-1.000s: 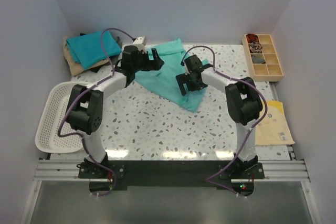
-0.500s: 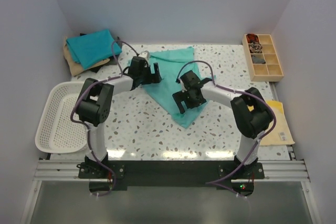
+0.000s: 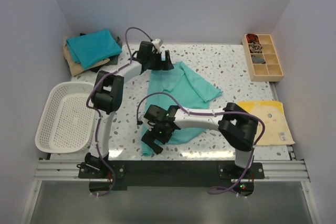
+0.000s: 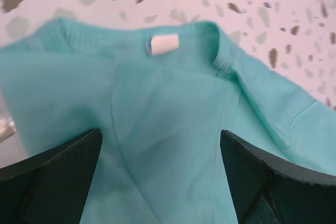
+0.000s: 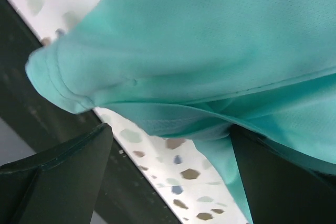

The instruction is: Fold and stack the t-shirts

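A light sea-green t-shirt (image 3: 184,90) lies spread on the speckled table, from the back centre down to the near edge. Its collar with a white label (image 4: 164,43) shows in the left wrist view. My left gripper (image 3: 161,60) (image 4: 160,177) hangs open over the cloth just below the collar. My right gripper (image 3: 153,141) (image 5: 170,177) is open at the shirt's near end, its fingers (image 5: 63,177) straddling the hem corner (image 5: 52,77) beside the table's front edge. At the back left sits a stack with a teal-blue t-shirt (image 3: 94,47) on top of a tan one (image 3: 73,65).
A white mesh basket (image 3: 50,124) stands at the left edge. A wooden compartment tray (image 3: 264,56) sits at the back right. A yellow sheet (image 3: 270,121) lies at the right. The black rail (image 3: 173,169) runs along the near edge.
The left gripper moved down toward the cloth. The right gripper swung down to the near edge. The sea-green shirt now lies stretched out from back to front.
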`<state>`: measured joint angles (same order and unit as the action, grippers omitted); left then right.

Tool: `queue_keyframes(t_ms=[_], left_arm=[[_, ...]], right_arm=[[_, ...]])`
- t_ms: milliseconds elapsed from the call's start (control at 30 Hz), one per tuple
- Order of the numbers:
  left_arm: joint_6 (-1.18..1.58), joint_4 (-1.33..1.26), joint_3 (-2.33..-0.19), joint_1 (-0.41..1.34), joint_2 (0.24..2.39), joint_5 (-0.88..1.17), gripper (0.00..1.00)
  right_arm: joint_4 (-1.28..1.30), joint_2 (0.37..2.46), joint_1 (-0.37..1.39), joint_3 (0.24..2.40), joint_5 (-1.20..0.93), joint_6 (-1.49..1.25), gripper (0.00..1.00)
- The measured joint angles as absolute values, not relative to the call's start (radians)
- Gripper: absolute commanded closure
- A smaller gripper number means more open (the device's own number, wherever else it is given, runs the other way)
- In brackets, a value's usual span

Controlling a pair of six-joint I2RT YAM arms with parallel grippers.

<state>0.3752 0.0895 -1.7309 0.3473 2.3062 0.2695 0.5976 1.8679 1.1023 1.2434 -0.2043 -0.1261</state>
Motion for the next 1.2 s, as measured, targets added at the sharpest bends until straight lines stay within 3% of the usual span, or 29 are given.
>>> queue_keyframes(t_ms=[167,333,467,633,733,867,1200], left_arm=[[0.374,0.06,-1.868,0.35,2.387,0.506,0.0],[0.388,-0.087,-1.818,0.363,2.37,0.628,0.0],[0.409,-0.178,-1.624,0.376,2.252,0.553,0.0],[0.455,-0.225,-1.275,0.377,1.945,0.321,0.0],[0.489,-0.266,-1.068,0.381,1.724,0.201,0.0],[0.506,-0.284,-0.9,0.441,1.543,0.098,0.0],[0.541,-0.169,-0.697,0.656,1.411,-0.001,0.0]], right_arm=[[0.662,1.856,1.161,1.264,-0.162,-0.116,0.01],[0.691,1.688,1.148,1.264,0.159,-0.115,0.01],[0.591,1.478,1.056,1.248,0.412,-0.116,0.01],[0.444,1.392,0.702,1.236,0.458,-0.153,0.01],[0.419,1.488,0.543,1.277,0.42,-0.168,0.02],[0.393,1.729,0.505,1.431,0.311,-0.169,0.02],[0.401,2.206,0.425,1.916,-0.028,-0.115,0.04]])
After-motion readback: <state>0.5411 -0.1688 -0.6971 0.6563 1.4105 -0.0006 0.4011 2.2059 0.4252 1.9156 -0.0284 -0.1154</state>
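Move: From the right hand, low over the t-shirt's near left corner, the collar at the far edge lies about 38 cm ahead and 8 cm right; the white basket stands some 12 cm ahead and 34 cm left. From the left hand, at the far edge, the shirt's middle is roughly 21 cm back, 3 cm right and 4 cm below; the collar lies 2 cm ahead and 3 cm right. Open right hand arcs up and 40 cm forward towards the collar; left draws back 25 cm over mid-shirt. ##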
